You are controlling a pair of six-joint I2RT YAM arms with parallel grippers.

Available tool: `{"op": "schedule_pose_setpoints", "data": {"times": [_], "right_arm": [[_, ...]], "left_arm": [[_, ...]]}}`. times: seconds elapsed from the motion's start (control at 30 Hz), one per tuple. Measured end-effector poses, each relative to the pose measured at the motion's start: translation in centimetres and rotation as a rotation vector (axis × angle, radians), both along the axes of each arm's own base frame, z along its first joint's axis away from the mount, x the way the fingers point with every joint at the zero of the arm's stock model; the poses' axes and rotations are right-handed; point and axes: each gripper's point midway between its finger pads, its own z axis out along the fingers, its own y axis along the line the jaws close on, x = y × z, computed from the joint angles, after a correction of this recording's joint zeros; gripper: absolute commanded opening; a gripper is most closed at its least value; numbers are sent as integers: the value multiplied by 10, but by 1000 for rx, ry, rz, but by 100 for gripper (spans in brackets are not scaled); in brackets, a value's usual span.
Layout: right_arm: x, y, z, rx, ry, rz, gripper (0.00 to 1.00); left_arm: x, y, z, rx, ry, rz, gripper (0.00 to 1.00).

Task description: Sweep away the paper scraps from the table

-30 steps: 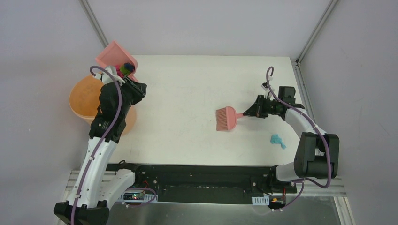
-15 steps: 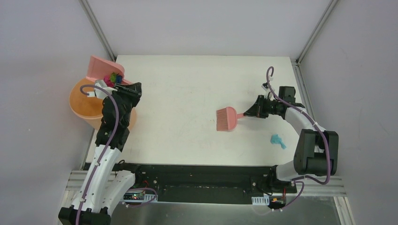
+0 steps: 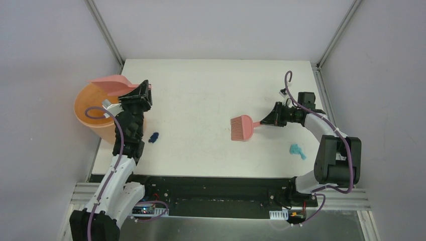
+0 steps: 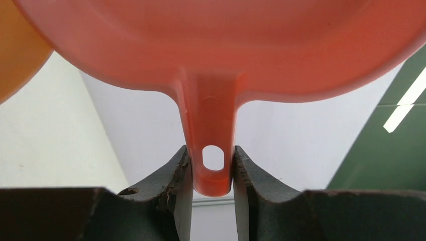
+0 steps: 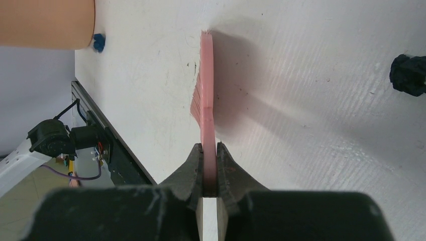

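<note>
My left gripper [image 3: 131, 95] is shut on the handle of the pink dustpan [image 3: 113, 83], which is tipped over the orange bucket [image 3: 88, 108]. In the left wrist view the jaws [image 4: 213, 170] clamp the handle, and the pan [image 4: 216, 45] fills the top. No scraps show in the pan. A dark blue scrap [image 3: 153, 136] lies on the table [image 3: 201, 85] beside the bucket. A teal scrap [image 3: 297, 150] lies at the right front. My right gripper [image 3: 266, 122] is shut on the pink hand brush [image 3: 242, 127], bristles on the table mid-right.
The right wrist view shows the brush [image 5: 207, 95] edge-on, the blue scrap [image 5: 99, 42] by the bucket [image 5: 47, 22], and a black crumpled lump [image 5: 409, 74] at the right edge. Frame posts stand at the back corners, and a black rail [image 3: 211, 183] runs along the front.
My left arm swung the dustpan left over the bucket and tipped it; the scraps seen in it are gone from view. A dark blue scrap now lies on the table. The right arm is still.
</note>
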Motion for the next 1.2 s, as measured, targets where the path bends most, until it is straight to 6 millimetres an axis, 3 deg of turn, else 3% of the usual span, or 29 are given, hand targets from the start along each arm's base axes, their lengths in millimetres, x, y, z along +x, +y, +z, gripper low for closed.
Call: {"op": "schedule_pose_setpoints", "data": {"times": [0.3, 0.57, 0.9, 1.0, 1.2], "right_arm": [[-2, 1, -1, 4, 10, 3, 0], [-2, 1, -1, 4, 10, 5, 0], [-4, 7, 4, 11, 16, 26, 0], [-7, 29, 12, -33, -5, 101, 0], [-45, 118, 42, -48, -85, 412, 0]], "left_arm": [[21, -2, 4, -216, -120, -53, 0], [11, -10, 36, -129, -234, -92, 0], [-20, -46, 133, 365, -307, -187, 0], [-30, -55, 138, 510, -271, -224, 0], [-38, -60, 83, 749, -12, -329, 0]]}}
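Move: The left gripper holds the dustpan by its handle, up over the basket's right side. The basket's middle is roughly 17 cm to its left, 2 cm back and 22 cm below; the navy scrap lies on the table about 3 cm left, 3 cm back and 32 cm down. From the right gripper, holding the brush, that navy scrap is some 44 cm left, 1 cm back and 9 cm down, and a black scrap about 8 cm ahead, 8 cm right, 10 cm below. Tip the dustpan a little more over the basket with a 2 cm forward nudge, then lift it quickly about 14 cm while drawing right and back, roll its left side up to right it, and let it sink some 5 cm. Near the end, swing the right gripper about 12 cm left, slightly back and up, turning counter-clockwise, bringing the brush towards the navy scrap. Keep both grips. ##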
